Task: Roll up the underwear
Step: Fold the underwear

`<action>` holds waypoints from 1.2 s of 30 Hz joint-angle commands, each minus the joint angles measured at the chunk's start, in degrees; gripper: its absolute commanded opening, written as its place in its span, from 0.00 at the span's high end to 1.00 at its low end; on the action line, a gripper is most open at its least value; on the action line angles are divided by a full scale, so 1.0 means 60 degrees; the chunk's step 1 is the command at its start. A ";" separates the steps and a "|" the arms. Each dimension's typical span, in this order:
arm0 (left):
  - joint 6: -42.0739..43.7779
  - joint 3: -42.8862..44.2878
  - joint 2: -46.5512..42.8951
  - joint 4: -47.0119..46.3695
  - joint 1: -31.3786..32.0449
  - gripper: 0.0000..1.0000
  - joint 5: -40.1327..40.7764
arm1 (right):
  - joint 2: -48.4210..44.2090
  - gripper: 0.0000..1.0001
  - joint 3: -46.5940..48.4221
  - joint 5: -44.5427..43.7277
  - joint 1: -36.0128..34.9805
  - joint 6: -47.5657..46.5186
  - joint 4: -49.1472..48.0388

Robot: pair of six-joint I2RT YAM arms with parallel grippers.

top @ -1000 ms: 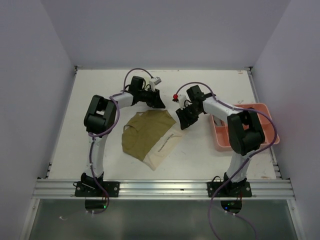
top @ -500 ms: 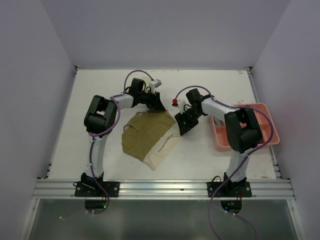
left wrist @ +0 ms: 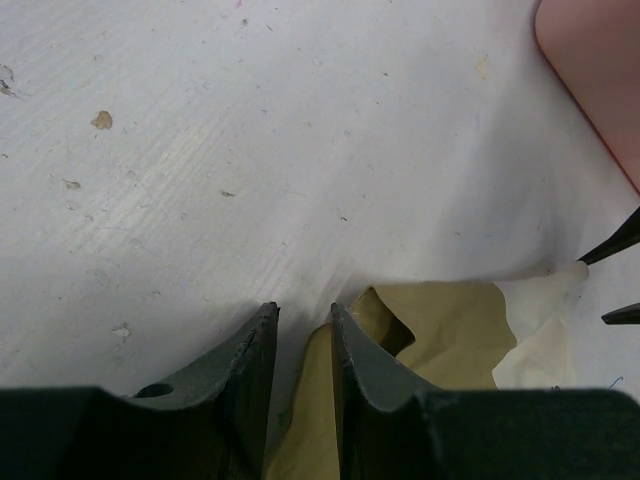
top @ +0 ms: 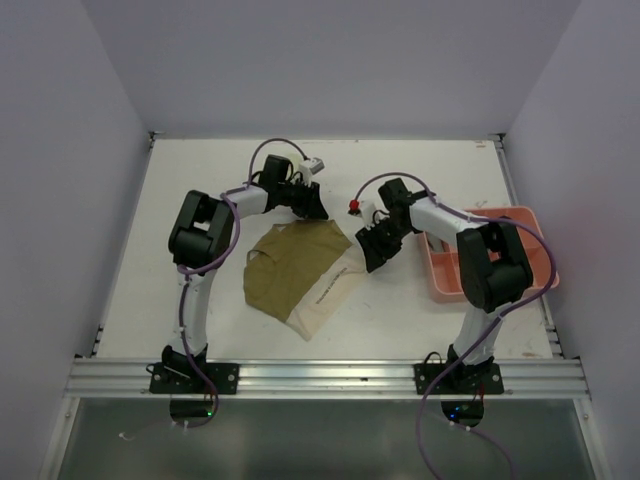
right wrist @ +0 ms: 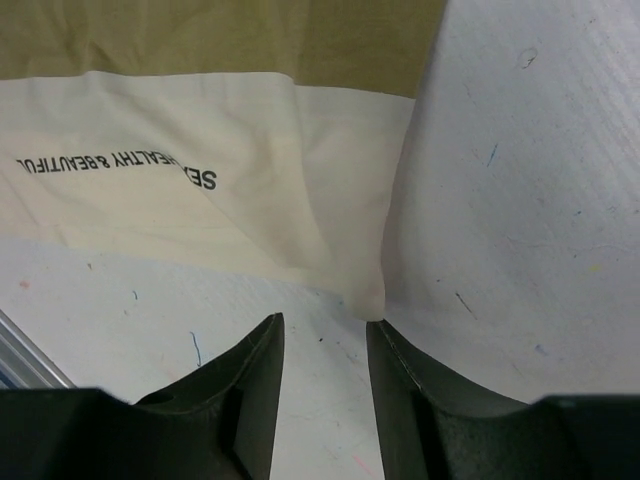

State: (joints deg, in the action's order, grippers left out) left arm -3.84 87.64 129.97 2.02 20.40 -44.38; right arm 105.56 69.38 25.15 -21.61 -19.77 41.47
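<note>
The underwear (top: pixel 292 268) is an olive-tan garment lying flat mid-table, with a cream band (right wrist: pixel 200 200) carrying printed lettering along its right edge. My left gripper (top: pixel 318 208) is at the garment's far edge. Its jaws stand a narrow gap apart, and the olive cloth edge (left wrist: pixel 440 330) runs under the right finger (left wrist: pixel 345 335). My right gripper (top: pixel 372 250) is at the band's far right corner. In the right wrist view the right gripper (right wrist: pixel 325 325) is open, and the cream corner (right wrist: pixel 368 300) just touches one fingertip, not pinched.
A salmon-pink compartment tray (top: pixel 538 222) stands at the right side of the table, and its corner also shows in the left wrist view (left wrist: pixel 600 60). Purple walls enclose the table on three sides.
The left jaws have narrowed a little at the cloth's far edge. The right gripper has slid slightly toward the near right along the cream corner. The garment lies as before.
</note>
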 commanded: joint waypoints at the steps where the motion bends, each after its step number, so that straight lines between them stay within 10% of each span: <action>1: 0.0141 0.0291 0.0105 0.0307 0.0056 0.69 0.0263 | -0.0060 0.58 0.0052 0.0087 0.0041 0.0086 -0.0554; 8: 0.0288 0.0262 0.0120 0.0483 0.0042 0.69 0.0307 | 0.0146 0.77 -0.0153 0.0144 0.0129 -0.0162 -0.1141; 18: 0.0405 0.0628 0.0399 0.0820 -0.0119 0.70 0.0483 | 0.0161 0.76 -0.0388 0.0086 0.0275 -0.0499 -0.0965; 24: 0.0434 0.0687 0.0442 0.0893 -0.0119 0.70 0.0512 | 0.0248 1.00 -0.0402 0.0276 0.0378 -0.0294 -0.1228; 36: 0.0958 0.1564 0.0867 0.1522 -0.0573 0.67 0.0398 | 0.0059 1.00 -0.0841 0.0598 0.0686 -0.0294 -0.1404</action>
State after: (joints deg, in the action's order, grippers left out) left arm -1.65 94.17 133.03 6.87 19.09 -43.00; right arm 106.63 65.76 28.14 -17.80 -21.08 34.15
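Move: The waistband's raised right-hand corner sits just off the right fingertips: about 2 cm ahead, 1 cm to the right and 2 cm lower. From the right hand, the printed lettering lies some 5 cm back and 8 cm left, and the pink box's middle roughly 4 cm ahead and 26 cm right. The underwear's olive corner is about 2 cm back, 2 cm right and slightly below the left hand. Forward some 1.5 cm first, then down about as much with a slight drift to the right, the right hand brings its half-open fingers onto the raised waistband corner and shuts them fully, pinching its tip. Late on, the left hand eases forward about 2 cm, away from the olive corner, fingers staying part open. ##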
